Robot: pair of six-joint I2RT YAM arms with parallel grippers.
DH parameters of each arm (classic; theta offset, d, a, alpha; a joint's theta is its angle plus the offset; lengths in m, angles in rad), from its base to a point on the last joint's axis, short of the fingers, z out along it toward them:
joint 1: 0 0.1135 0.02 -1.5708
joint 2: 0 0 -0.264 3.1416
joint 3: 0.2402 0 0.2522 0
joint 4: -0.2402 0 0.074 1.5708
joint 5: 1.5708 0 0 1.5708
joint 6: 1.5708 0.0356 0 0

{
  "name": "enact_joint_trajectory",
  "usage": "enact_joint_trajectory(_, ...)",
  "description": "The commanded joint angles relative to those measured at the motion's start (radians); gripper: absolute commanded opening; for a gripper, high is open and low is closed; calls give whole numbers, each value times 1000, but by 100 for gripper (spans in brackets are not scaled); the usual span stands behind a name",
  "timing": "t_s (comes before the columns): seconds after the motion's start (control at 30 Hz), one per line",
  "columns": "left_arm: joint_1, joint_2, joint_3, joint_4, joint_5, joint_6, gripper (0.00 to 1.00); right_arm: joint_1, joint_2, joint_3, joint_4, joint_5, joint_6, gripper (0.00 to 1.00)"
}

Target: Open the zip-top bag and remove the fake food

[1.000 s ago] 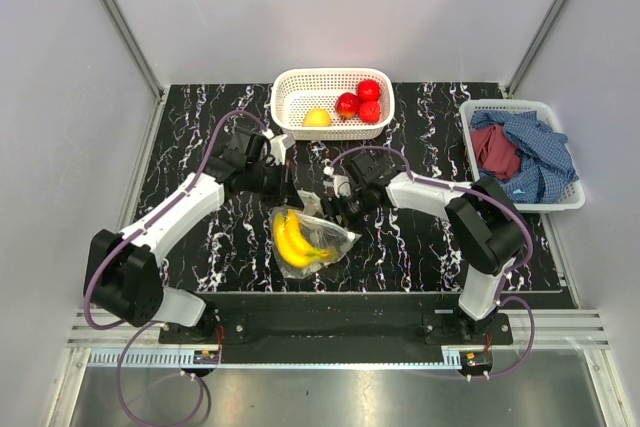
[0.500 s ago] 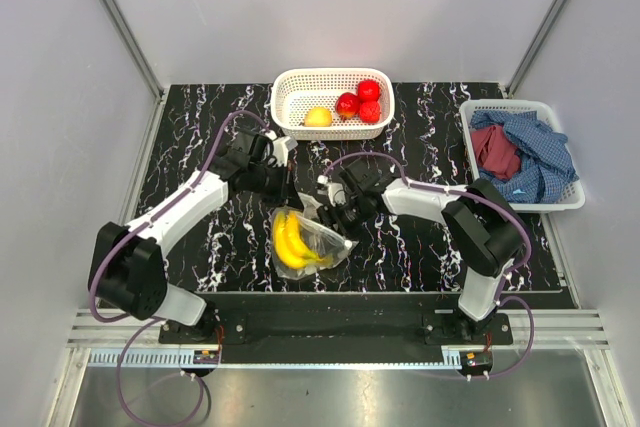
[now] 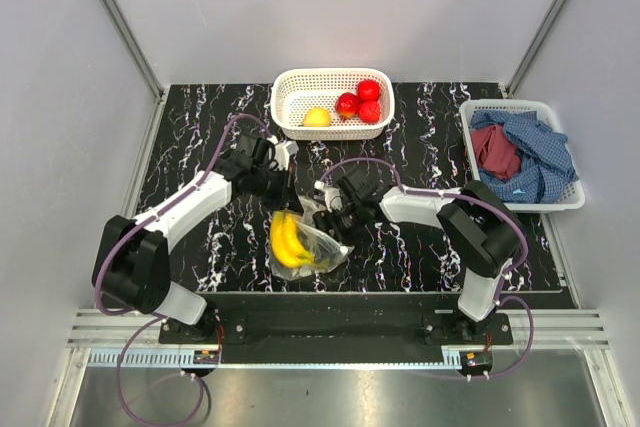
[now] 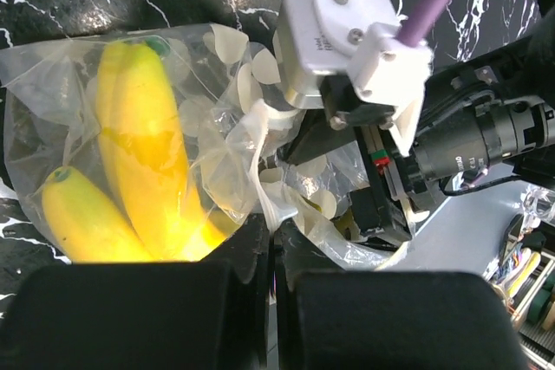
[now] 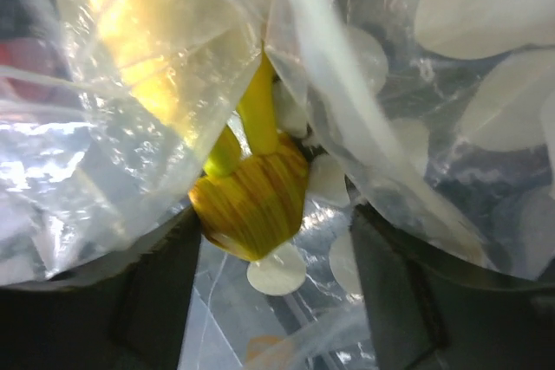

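Observation:
The clear polka-dot zip-top bag [image 3: 305, 245] lies at the table's front middle with a yellow banana bunch [image 3: 289, 243] inside. My left gripper [image 3: 291, 201] is shut on the bag's upper edge; the left wrist view shows the plastic [image 4: 260, 158] pinched between the jaws and the bananas [image 4: 143, 158] behind it. My right gripper [image 3: 327, 223] is open and pushed into the bag's mouth. In the right wrist view the bunch's stem end [image 5: 253, 197] sits between the open jaws, touching the left finger [image 5: 165, 288]. Red round fruits [image 3: 360, 103] and a yellow-orange fruit [image 3: 317, 117] lie in the white mesh basket [image 3: 290, 87].
A second white basket [image 3: 573, 199] at the right edge holds red and blue cloths [image 3: 520, 152]. The two arms meet over the bag. Grey walls enclose the table on three sides.
My right gripper has moved slightly toward the table's front, deeper into the bag's mouth. My left gripper has shifted slightly down, still holding the bag's edge. The bag has bunched a little.

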Motion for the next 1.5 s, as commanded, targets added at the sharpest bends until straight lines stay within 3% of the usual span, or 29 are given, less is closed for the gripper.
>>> enact_joint_trajectory(0.0,9,-18,-16,58,13,-6,0,11,-33,-33,180,83,63,67)
enact_joint_trajectory(0.13,9,-32,-25,56,15,-7,0,11,-73,-50,256,78,77,50)
enact_joint_trajectory(0.23,10,-37,-13,46,18,-1,0,11,-105,-48,250,31,87,31)
enact_joint_trajectory(0.5,13,-55,78,-25,12,114,0,11,-169,-13,78,5,48,0)
enact_joint_trajectory(0.7,13,-118,81,-31,-8,193,0,8,-171,111,-85,5,38,0)
enact_joint_trajectory(1.07,7,-311,62,-28,-51,416,0,-9,-113,344,-267,-317,3,0)
enact_joint_trajectory(1.23,7,-380,75,-42,-111,493,0,-33,-114,377,-379,-313,-44,0)
enact_joint_trajectory(1.47,-28,-330,110,-34,53,470,0,-35,-71,464,-456,-223,-34,0)
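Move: The bananas' joined brown stem end lies in the bag's mouth almost between the right hand's open fingers, about 3 cm to its left, 1 cm back and 1 cm lower; the bananas' bodies centre some 9 cm to its left, about level front to back and 2 cm lower. The fruit basket sits roughly 31 cm straight ahead of the right hand at about its height. From the left hand, already pinching the bag's rim, the stem is about 9 cm back, 5 cm right and 9 cm below. Edging left and a little forward while starting to rise, the right hand shuts its wide-open fingers on the banana stem, then carries it up to about 15 cm, its left side rolling up slightly. The left hand keeps its pinch on the bag rim, nearly still at first, then rises some 11 cm, drifts left and swings its fingertips forward by more than 35 degrees. ##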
